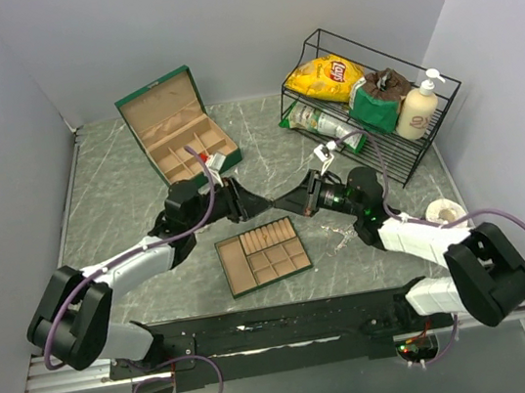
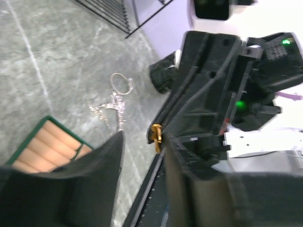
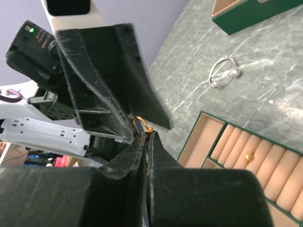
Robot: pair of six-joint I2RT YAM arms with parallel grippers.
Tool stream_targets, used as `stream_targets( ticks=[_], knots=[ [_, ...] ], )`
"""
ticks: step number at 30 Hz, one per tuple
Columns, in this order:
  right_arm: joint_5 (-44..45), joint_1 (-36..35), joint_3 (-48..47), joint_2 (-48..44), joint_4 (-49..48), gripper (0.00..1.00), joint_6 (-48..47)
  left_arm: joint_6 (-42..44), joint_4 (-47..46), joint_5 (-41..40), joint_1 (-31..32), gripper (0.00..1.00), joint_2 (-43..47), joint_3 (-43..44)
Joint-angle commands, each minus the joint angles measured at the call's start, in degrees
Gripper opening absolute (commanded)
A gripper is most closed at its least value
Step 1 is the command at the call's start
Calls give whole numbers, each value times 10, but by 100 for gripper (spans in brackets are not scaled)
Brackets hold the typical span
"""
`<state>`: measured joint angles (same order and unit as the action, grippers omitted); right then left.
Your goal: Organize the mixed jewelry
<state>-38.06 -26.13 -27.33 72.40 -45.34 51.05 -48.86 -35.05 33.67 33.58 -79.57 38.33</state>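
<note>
A small gold ring (image 3: pixel 140 122) is pinched at the tip of my right gripper (image 3: pixel 147 135), which is shut on it. The two grippers meet tip to tip above the far edge of the flat tan tray (image 1: pixel 264 258). My left gripper (image 2: pixel 147 142) is open, its fingers standing either side of the gold ring (image 2: pixel 156 134) without gripping it. On the table beyond lie a silvery wire bangle (image 2: pixel 121 83) and tangled fine chains (image 2: pixel 111 108). Another silvery bangle (image 3: pixel 223 78) lies near the green box (image 3: pixel 246 16). A small gold piece (image 3: pixel 248 156) sits among the tray's ring rolls.
The open green box (image 1: pixel 176 125) with tan compartments stands at the back left. A black wire rack (image 1: pixel 373 106) holding a chip bag, packets and a pump bottle is at the back right. A roll of tape (image 1: pixel 443 212) lies by the right arm.
</note>
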Motion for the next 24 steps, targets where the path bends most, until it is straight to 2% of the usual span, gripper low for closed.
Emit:
stream_targets(
  ticks=[1, 4, 7, 10, 11, 13, 14, 18, 20, 21, 24],
  knots=[
    [33, -16, -37, -45, 82, 0, -64, 45, 60, -40, 3, 52, 26, 42],
    [59, -22, -56, -52, 161, 0, -96, 57, 83, -65, 3, 63, 48, 47],
    [95, -35, -76, -62, 246, 0, -133, 89, 134, -110, 1, 67, 78, 56],
    [156, -52, -117, -67, 338, 0, -183, 127, 201, -176, -1, 74, 117, 61],
    [171, -55, -127, -67, 396, 0, -194, 135, 221, -216, -3, 77, 128, 61],
    [206, -63, -165, -62, 451, 0, -219, 159, 278, -268, -4, 79, 158, 65],
    [235, -66, -178, -55, 515, 0, -226, 166, 298, -295, -4, 82, 167, 67],
    [297, -81, -259, -18, 644, 0, -255, 186, 376, -422, -10, 93, 208, 67],
    [316, -91, -286, 5, 687, 0, -260, 192, 405, -450, -17, 99, 218, 63],
    [334, -96, -315, 33, 732, 0, -264, 192, 415, -463, -19, 97, 226, 61],
    [380, -118, -367, 85, 781, 0, -269, 194, 435, -490, -25, 96, 239, 50]
  ],
)
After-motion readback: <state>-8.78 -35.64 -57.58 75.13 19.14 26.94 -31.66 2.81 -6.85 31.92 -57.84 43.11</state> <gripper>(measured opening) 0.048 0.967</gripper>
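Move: The right hand already has the gold ring in its shut fingertips; the jewelry tray's ring rolls lie about 17 cm below, 3 cm back and 1 cm left, with the necklaces some 16 cm right, 6 cm back and 18 cm down. The left fingers, already parted, are nose to nose with the right's: the bracelet lies roughly 17 cm left, 3 cm ahead and 17 cm below, the green box beyond it, 17 cm left, 21 cm ahead and 15 cm down. The right fingertips keep their pinch on the gold ring as the wrist tips them down by some 40 degrees, the hand sinking and easing forward about 3 cm each. The left hand backs away from the ring about 13 cm to the left and a little forward, towards the bracelet, rising slightly, then sinking part of the way, opening wide and swinging its fingers counter-clockwise to point more forward. ##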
